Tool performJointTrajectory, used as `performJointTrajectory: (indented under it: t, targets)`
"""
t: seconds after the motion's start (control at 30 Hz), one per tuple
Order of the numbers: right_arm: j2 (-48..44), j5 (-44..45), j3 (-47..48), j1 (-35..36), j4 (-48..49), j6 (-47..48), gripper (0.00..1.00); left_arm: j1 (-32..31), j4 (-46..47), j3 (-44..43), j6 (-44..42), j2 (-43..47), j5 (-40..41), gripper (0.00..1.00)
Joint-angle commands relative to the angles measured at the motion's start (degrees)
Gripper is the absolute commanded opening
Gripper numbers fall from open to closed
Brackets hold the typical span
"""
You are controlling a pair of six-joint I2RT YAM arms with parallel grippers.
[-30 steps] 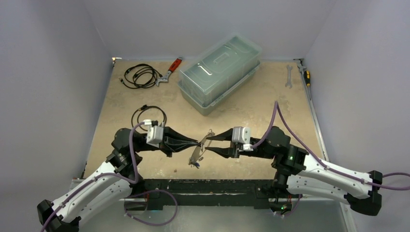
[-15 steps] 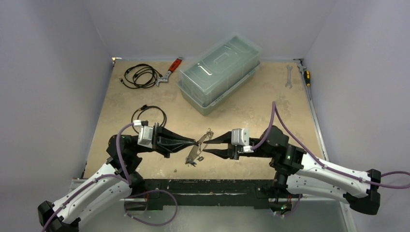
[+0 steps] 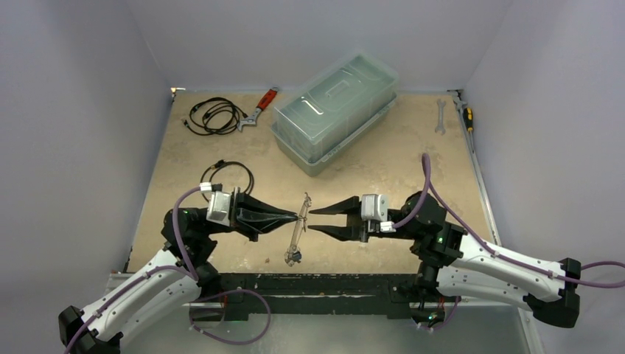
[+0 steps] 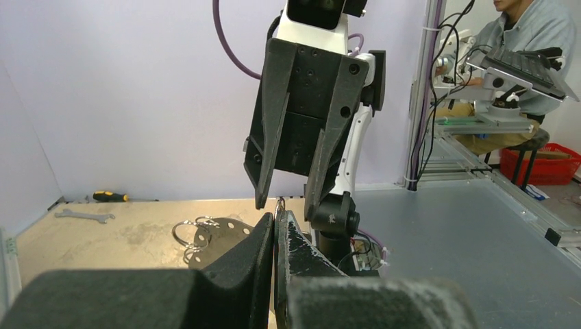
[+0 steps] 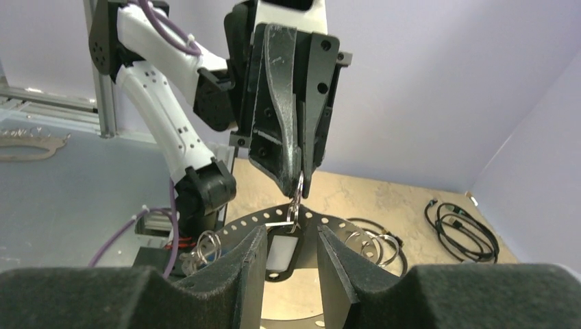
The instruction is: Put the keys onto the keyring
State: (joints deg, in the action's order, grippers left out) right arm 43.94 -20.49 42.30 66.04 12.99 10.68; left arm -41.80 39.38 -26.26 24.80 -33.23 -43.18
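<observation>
The keyring [image 3: 298, 234] is a thin oval band with holes, and it hangs off the table from my left gripper [image 3: 298, 216]. The left gripper is shut on a small split ring [image 5: 299, 190] at the top of the band [image 5: 336, 223]. A black oblong tag with a white insert [image 5: 282, 252] hangs under that ring. More small rings [image 5: 205, 248] hang on the band, and a small cluster [image 3: 293, 257] shows at its low end. My right gripper [image 3: 310, 220] is open and empty, just right of the ring. Its jaws point towards the band without touching it.
A clear lidded plastic box [image 3: 335, 110] stands at the back. A black cable loop [image 3: 227, 177] lies behind my left arm, and a cable coil [image 3: 214, 116] and a red-handled adjustable wrench lie at the back left. A wrench [image 3: 441, 116] and a screwdriver [image 3: 466, 114] lie at the back right.
My right gripper has barely moved. The keyring has swung from a slant to hang nearly straight down from my left gripper.
</observation>
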Motion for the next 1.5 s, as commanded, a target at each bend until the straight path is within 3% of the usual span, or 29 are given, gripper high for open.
performJointTrajectory:
  t: [0.0, 0.4, 0.9, 1.47]
  targets:
    - [0.04, 0.76, 1.3, 0.14, 6.89, -2.24, 0.36, 0.03, 5.3, 0.24, 1.83, 0.28, 1.25, 0.0]
    - [2.23, -0.14, 1.79, 0.14, 7.82, -2.64, 0.26, 0.31, 5.45, 0.31, 2.15, 0.28, 1.53, 0.0]
    - [2.32, 0.1, 1.03, 0.15, 7.38, -2.61, 0.0, 0.9, 6.8, 0.87, 2.79, 0.8, 2.18, 0.0]
    - [2.97, 0.31, -0.02, 0.12, 8.0, -3.21, 0.0, 1.66, 6.86, 1.38, 2.97, 1.59, 3.34, 0.0]
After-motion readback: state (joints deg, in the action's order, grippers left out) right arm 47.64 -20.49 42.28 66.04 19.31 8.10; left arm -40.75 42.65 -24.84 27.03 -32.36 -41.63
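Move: The small metal ring in your left gripper's tips lies about 2 cm to the left of the open right gripper, at nearly its own height. From the right gripper, the key tag hangs some 3 cm below, 2 cm left and 1 cm back, and the white keyring plate's middle is about 3 cm left, straight across and 7 cm lower. From the left gripper the ring is just 1 cm to the right, level with the pads. Keep the left gripper shut on the small ring and nearly still. Raise the right gripper about 1.5 cm, ease it to the left towards the ring while sinking slightly, then close its fingers fully to pinch the ring's free end opposite the left tips. Once shut, let it follow a touch farther left, about 1 cm in all. ##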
